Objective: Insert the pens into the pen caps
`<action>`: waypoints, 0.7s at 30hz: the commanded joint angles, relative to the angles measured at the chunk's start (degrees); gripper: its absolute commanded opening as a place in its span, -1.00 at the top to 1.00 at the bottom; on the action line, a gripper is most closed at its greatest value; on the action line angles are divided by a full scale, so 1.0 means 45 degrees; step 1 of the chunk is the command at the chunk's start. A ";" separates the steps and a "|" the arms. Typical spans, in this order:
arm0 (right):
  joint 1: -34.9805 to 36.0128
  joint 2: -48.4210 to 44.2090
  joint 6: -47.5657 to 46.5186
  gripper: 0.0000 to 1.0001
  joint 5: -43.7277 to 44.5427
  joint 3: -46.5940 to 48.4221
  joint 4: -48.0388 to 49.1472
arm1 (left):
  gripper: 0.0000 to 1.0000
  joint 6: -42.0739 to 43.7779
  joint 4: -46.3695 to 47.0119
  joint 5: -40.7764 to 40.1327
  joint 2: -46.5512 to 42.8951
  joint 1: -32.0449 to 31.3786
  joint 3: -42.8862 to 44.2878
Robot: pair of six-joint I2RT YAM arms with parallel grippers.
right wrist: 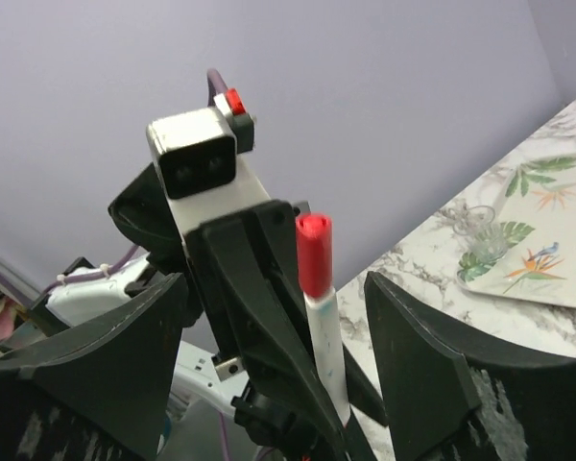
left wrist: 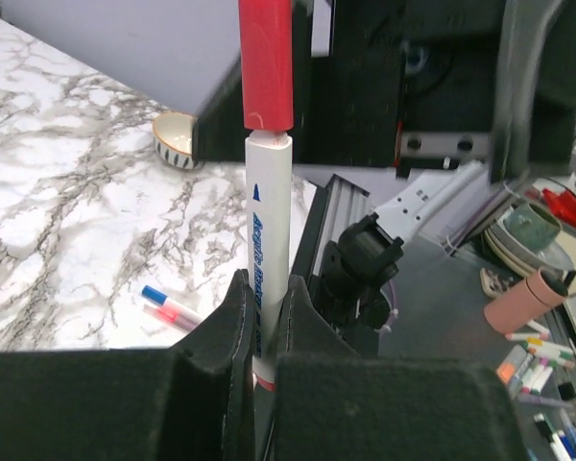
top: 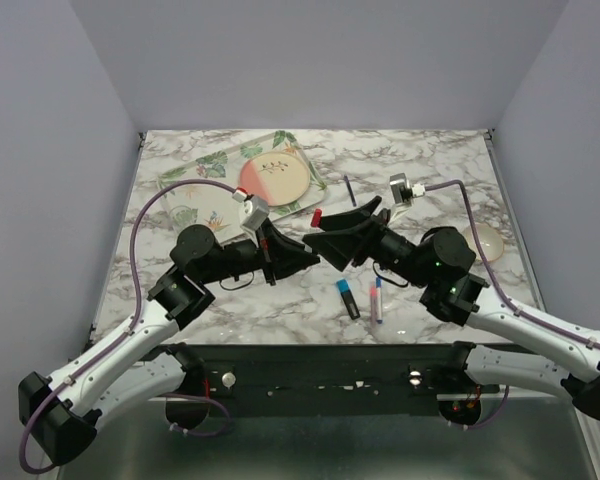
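Observation:
My left gripper [top: 302, 258] is shut on a white pen [left wrist: 269, 221] that stands upright between its fingers [left wrist: 232, 317]. A red pen cap [left wrist: 266, 62] sits on the pen's upper end; in the top view it shows as a red cap [top: 317, 215]. My right gripper [top: 337, 235] is open, its jaws standing apart on either side of the capped pen [right wrist: 328, 346] without touching it. On the table near the front lie a dark marker with a blue cap [top: 347, 298] and a pink-and-white pen [top: 375, 300]. A thin dark pen [top: 349, 190] lies further back.
A leaf-patterned tray [top: 195, 185] with a pink and cream plate [top: 274, 178] sits at the back left. A small bowl [top: 483, 240] stands at the right, beside my right arm. Both arms meet above the table's middle.

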 commanded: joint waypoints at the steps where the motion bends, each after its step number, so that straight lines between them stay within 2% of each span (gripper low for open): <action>1: 0.0034 0.0071 -0.1637 -0.62 0.0581 0.2284 -0.2742 | 1.00 0.0776 -0.0250 0.1894 -0.0044 0.0047 0.0373; 9: 0.0034 0.0814 -0.2716 -0.58 0.0699 0.4126 -0.4153 | 1.00 0.0581 0.0218 0.2736 -0.0201 0.0047 0.0060; 14: 0.0034 0.0971 -0.2639 -0.27 0.0036 0.4127 -0.3745 | 1.00 0.0503 0.0375 0.2815 -0.0201 0.0047 -0.0037; 16: 0.0034 0.1010 -0.2522 -0.25 -0.0160 0.3991 -0.3626 | 1.00 0.0503 0.0395 0.2796 -0.0240 0.0047 -0.0037; 21: 0.0034 0.1030 -0.2248 -0.04 -0.0375 0.3659 -0.3255 | 1.00 0.0503 0.0395 0.2757 -0.0240 0.0067 -0.0037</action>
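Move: The red cap sits on the white pen held upright in the left hand. The right hand's open fingers stand around the cap, its middle some 2 cm ahead of that hand, about 1 cm above, level sideways. From the left hand the cap is roughly 3 cm ahead and 6 cm above. On the table about 33 cm below the right hand, the black marker lies about 5 cm ahead and 8 cm right, the pink pen some 4 ahead and 14 right. The red cap is left clear of the right fingers: that hand rises about 7 cm, drifting slightly forward, then sinks back some 2 cm to stop above the cap while its wide-open fingers close partway. Meanwhile the left hand keeps its pinch on the pen body and draws it back about 3 cm, turning about 10 degrees clockwise. ##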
